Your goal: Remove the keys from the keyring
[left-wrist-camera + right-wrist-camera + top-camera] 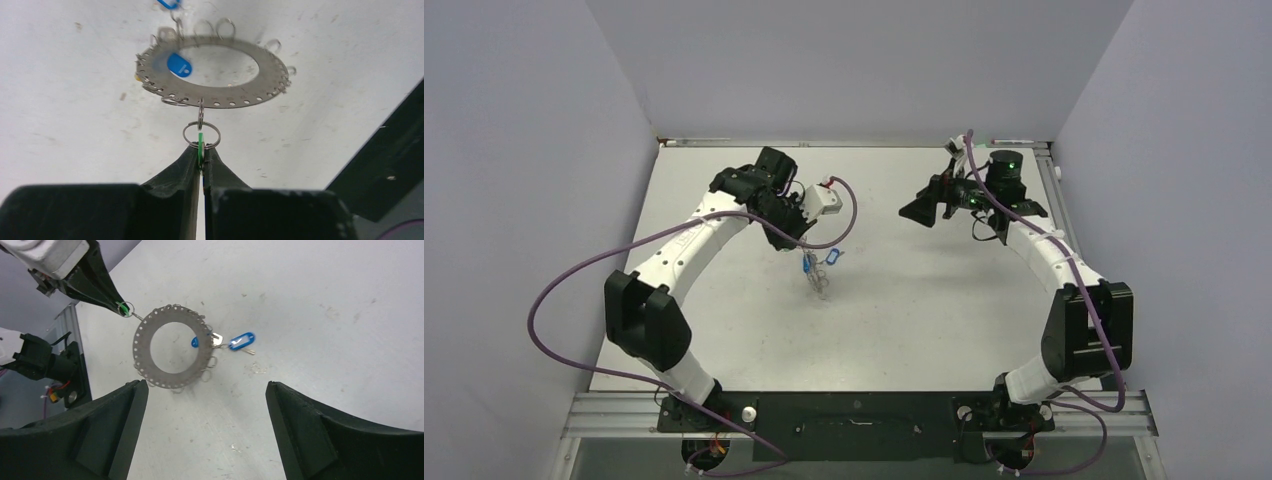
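Note:
The keyring is a flat silver ring pierced with small holes, carrying several little split rings. It hangs tilted below my left gripper, which is shut on a green tag linked to the keyring by a split ring. A blue tag shows at the ring's far side. In the right wrist view the keyring has a silver key and a blue tag trailing from it. My right gripper stands open and apart from the ring, nothing between its fingers. From above, the keyring dangles under the left gripper.
The white table is walled by grey panels at the back and both sides. A purple cable loops beside the left wrist. The right gripper hovers to the right of the keyring, with bare table between them.

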Robot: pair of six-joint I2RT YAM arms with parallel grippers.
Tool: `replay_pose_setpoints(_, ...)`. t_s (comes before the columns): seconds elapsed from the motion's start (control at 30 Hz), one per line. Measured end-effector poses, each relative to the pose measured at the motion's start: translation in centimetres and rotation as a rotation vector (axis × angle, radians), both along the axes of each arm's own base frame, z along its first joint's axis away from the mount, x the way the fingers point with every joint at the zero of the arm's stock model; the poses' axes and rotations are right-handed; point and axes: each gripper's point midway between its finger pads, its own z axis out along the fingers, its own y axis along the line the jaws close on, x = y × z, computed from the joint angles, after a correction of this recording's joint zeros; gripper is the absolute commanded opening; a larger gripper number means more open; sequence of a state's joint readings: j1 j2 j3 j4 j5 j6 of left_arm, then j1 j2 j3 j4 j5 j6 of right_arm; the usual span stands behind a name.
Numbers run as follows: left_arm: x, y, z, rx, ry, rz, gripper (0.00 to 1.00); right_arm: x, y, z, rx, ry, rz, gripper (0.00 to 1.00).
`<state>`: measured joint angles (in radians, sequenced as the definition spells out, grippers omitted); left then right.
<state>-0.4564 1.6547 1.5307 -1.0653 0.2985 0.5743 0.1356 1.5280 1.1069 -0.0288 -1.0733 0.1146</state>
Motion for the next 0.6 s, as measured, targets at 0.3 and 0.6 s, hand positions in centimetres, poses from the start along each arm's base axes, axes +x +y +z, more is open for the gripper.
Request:
replay_pose_setpoints(0.3, 1.8, 1.5, 5.3, 0.173, -0.373, -0.288, 0.0, 2.6, -2.1, 2.8, -0.072, -0.126, -0.08, 0.9)
replay_pose_setpoints(0.6, 1.4, 1.2, 8.5, 0.203, -0.684, -0.537, 0.0, 4.7, -3.3, 4.9, -0.002, -0.137, -0.139, 0.9)
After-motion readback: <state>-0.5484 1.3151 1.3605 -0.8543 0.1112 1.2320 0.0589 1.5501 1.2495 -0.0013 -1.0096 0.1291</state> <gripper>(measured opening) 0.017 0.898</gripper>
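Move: The left hand, shut on the green key tag, has the big metal keyring disc hanging from it: the disc's middle lies about 3 cm to its right, neither ahead nor back, some 7 cm below. The blue key tag on the disc is roughly 3 cm ahead, 6 cm right and 9 cm below that hand. From the empty right hand the disc lies about 20 cm left, 5 cm back and 13 cm below. Still pinching the green key tag in its shut fingers, the left hand hoists the hanging keyring about 8 cm, with only a slight drift forward and left, and turns the wrist some 50 degrees: clockwise, fingertips swinging forward. The right hand, wide open and touching nothing, draws away from the keyring, forward and up about 5 cm each and a little right. ##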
